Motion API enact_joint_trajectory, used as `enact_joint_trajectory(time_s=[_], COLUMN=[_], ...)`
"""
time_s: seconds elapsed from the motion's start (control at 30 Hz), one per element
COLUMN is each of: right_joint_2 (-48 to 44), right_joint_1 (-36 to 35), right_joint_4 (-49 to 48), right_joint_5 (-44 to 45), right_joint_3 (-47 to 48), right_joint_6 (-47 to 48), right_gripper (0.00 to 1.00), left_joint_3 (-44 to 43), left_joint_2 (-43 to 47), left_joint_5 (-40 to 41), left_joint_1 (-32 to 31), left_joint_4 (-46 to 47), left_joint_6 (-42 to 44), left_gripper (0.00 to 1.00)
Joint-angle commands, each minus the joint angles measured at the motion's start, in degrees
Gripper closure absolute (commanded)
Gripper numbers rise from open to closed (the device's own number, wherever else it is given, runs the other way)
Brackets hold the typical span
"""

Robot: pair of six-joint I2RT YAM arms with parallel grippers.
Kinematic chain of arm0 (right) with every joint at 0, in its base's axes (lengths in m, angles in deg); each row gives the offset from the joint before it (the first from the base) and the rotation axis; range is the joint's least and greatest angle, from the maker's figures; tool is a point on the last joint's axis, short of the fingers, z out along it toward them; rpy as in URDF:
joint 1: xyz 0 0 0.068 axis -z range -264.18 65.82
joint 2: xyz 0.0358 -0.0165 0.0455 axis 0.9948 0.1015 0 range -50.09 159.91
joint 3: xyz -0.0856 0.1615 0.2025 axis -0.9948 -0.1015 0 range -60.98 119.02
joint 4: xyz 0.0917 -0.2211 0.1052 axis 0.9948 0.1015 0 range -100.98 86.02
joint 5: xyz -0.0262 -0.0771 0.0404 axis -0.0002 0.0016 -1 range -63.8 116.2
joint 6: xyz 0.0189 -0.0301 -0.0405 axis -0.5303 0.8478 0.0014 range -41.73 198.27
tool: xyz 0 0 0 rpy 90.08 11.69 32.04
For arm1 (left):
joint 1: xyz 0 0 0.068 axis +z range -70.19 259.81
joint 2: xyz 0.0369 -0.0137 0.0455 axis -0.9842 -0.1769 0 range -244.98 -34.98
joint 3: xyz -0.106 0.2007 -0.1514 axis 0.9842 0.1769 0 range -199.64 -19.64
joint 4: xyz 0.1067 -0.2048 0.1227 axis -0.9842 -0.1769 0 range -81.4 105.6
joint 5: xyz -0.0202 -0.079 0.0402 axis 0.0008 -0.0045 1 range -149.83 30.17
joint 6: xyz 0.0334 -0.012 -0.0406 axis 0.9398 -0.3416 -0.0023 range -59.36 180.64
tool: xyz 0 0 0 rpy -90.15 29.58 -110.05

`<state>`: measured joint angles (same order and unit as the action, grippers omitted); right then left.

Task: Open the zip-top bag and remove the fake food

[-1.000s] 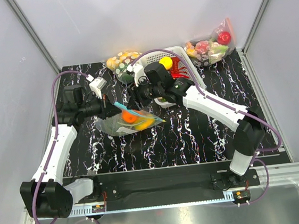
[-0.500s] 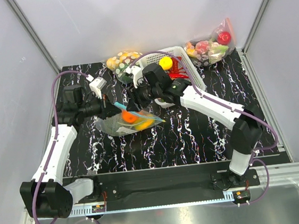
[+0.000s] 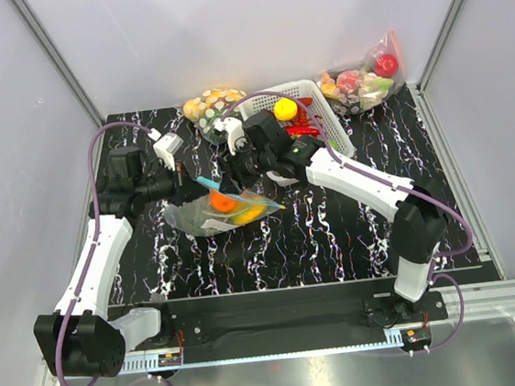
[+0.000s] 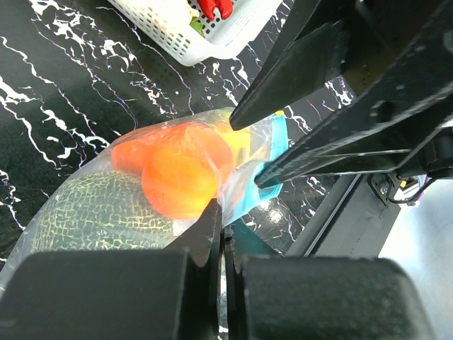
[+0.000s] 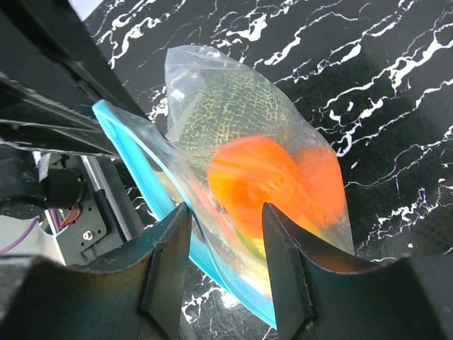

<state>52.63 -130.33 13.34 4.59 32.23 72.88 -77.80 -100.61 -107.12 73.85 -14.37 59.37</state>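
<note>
The zip-top bag (image 3: 222, 210) lies left of the table's middle, its teal strip raised toward the grippers. Inside are the fake food: round orange fruits (image 3: 223, 202), a green netted ball (image 5: 230, 113) and a yellow-green piece (image 3: 251, 214). My left gripper (image 3: 193, 190) is shut on the bag's edge by the teal strip; the left wrist view shows its jaws (image 4: 223, 212) pinching the film beside an orange fruit (image 4: 177, 180). My right gripper (image 3: 228, 174) is open. In the right wrist view its fingers (image 5: 223, 244) straddle the bag's mouth and teal strip (image 5: 141, 166).
A white basket (image 3: 327, 112) with a yellow ball and red chillies stands behind the right gripper. A bag of yellow-and-white spotted items (image 3: 211, 101) and a bag with a red apple (image 3: 361, 81) lie at the back edge. Walls close in on three sides.
My right gripper has moved a little down, closer onto the bag's mouth. The left gripper and the bag have stayed in place.
</note>
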Motion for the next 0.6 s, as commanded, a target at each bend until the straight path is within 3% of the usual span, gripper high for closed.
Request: enact_joint_trajectory(time_s=[0.0,0.23,0.37,0.5,0.57], right_joint_2=[0.03,0.91,1.87,2.58,2.40], right_joint_1=[-0.34,-0.78,-1.92,-2.19,-2.28], right_joint_4=[-0.58,0.82,2.05,4.16,4.51], right_joint_5=[2.09,2.80,1.40,0.34,-0.01], right_joint_3=[1.36,3.11,4.96,6.90,7.68], right_joint_6=[1.17,2.31,3.10,2.84,2.23], right_gripper=[0.49,0.54,0.70,0.98,1.00], left_joint_3=[-1.00,-0.91,-1.35,-2.93,-4.77], left_joint_2=[1.73,1.64,0.85,-0.73,-2.13], left_joint_5=[-0.53,-0.61,-0.35,1.31,3.85], left_joint_1=[-0.20,-0.28,-0.46,-0.55,-0.55], left_joint_4=[2.55,2.99,3.08,3.08,3.17], left_joint_6=[0.93,0.93,0.84,0.49,0.49], left_gripper=[1.00,1.00,1.00,1.00,1.00])
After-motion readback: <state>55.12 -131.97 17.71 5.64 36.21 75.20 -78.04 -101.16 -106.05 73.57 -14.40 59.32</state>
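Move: The right fingers, about half open, are right at the bag's blue zip rim, which passes only some 1 cm back of their hand point and 1 cm below. From that hand the orange ball is level fore and aft, about 2 cm left and 6 cm below, the yellow fruit roughly 3 cm back, 3 cm right and 6 cm below, and the basket some 15 cm ahead and 20 cm right. For the left hand, that stretch of rim lies about 7 cm to its right, 1 cm back. The right fingers pinch the blue zip rim, going from about half open to fully shut. As they do so the hand sinks about half a centimetre, then eases roughly 1 cm left and back towards the left hand, tilting barely at all. The left hand stays put, its closed fingers keeping hold of the bag's edge. ##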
